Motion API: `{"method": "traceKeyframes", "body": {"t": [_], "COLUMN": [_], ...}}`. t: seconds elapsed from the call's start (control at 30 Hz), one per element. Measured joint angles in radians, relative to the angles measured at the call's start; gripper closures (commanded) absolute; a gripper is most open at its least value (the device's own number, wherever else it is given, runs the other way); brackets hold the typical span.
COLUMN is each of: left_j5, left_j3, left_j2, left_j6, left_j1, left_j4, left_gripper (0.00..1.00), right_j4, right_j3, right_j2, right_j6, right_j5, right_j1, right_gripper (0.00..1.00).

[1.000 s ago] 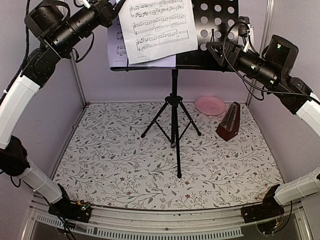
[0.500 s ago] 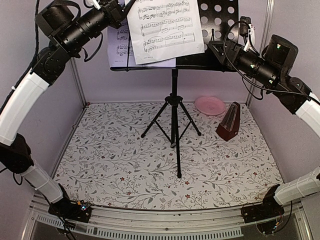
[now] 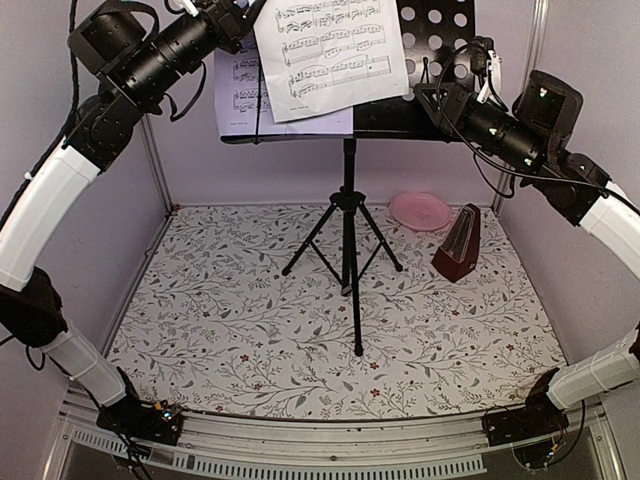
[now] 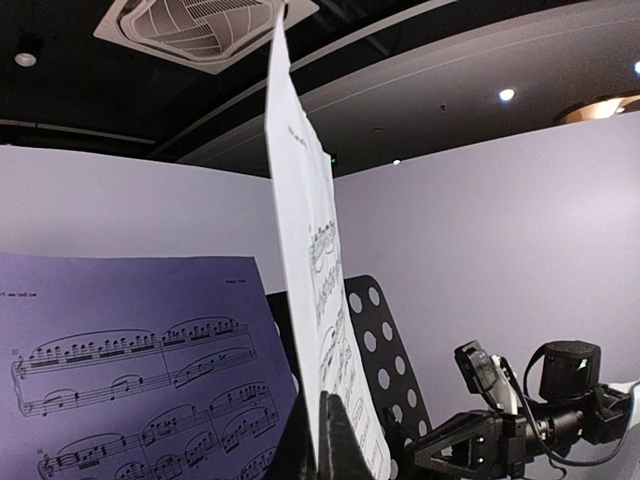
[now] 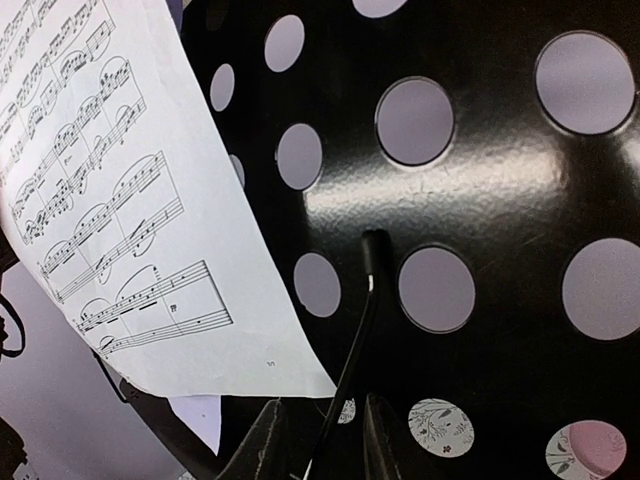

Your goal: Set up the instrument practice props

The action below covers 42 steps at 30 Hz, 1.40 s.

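Note:
The black perforated music stand desk (image 3: 438,40) stands on tripod legs (image 3: 349,240) at the back centre. One white sheet-music page (image 3: 332,55) hangs in front of the desk, with my left gripper (image 3: 246,14) shut on its left edge; in the left wrist view that page (image 4: 305,250) is edge-on, pinched at my left gripper (image 4: 322,415). A second page (image 3: 238,95) leans on the desk's left half. My right gripper (image 5: 325,430) is open at the desk's right part (image 5: 480,200), its fingers either side of a thin black wire page holder (image 5: 358,320). The dark red-brown metronome (image 3: 458,243) stands on the table at right.
A pink round plate (image 3: 420,211) lies behind the metronome near the back wall. The flower-patterned table (image 3: 250,330) is boxed in by lilac walls with metal corner posts (image 3: 152,160). The stand's front leg reaches toward mid-table.
The left gripper has carried the held page a little right across the desk. The right gripper's jaws have narrowed around the wire holder, and that arm has edged left.

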Motion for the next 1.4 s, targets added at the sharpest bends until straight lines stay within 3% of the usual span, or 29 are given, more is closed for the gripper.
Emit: {"method": "traceKeyframes", "body": {"t": [0.2, 0.4, 0.97, 1.4], "left_j5": [0.006, 0.006, 0.041, 0.185], "left_j3": [0.000, 0.008, 0.217, 0.371], "left_j2": [0.000, 0.012, 0.212, 0.351], "left_j6": [-0.001, 0.005, 0.005, -0.026], "left_j1": [0.000, 0.000, 0.026, 0.040], "left_j4": [0.005, 0.003, -0.043, -0.051], "left_gripper": [1.00, 1.00, 1.00, 1.00], "right_j4": [0.024, 0.095, 0.236, 0.251], "right_j3": [-0.001, -0.053, -0.140, -0.146], "right_j2": [0.004, -0.028, -0.048, -0.048], "right_j6": [0.013, 0.013, -0.067, -0.111], "right_j5": [-0.005, -0.010, -0.080, -0.130], "right_j1": [0.000, -0.001, -0.001, -0.002], "right_gripper": [1.00, 1.00, 1.00, 1.00]}}
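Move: The right hand's part-open fingers already straddle the wire of the right page clip, barely 1 cm ahead and level sideways; the white sheet's middle hangs about 13 cm left of that hand, 1 cm ahead and 9 cm higher. From the left hand, which holds this sheet, the right clip is some 22 cm right, 6 cm ahead and 14 cm lower; the purple sheet's middle is 10 cm ahead, 2 cm right and 8 cm lower, the left page clip 6 cm ahead, 2 cm left and 14 cm down. Shutting on the wire of the right page clip, the right fingers pinch it, rise 1 cm and draw it back some 2 cm off the desk while tipping upward about 10 degrees. With that grip made, the left hand, keeping the white sheet pinched, carries it about 7 cm right and 5 cm forward, slightly down, towards the desk behind the clip, turning a little clockwise late on. ##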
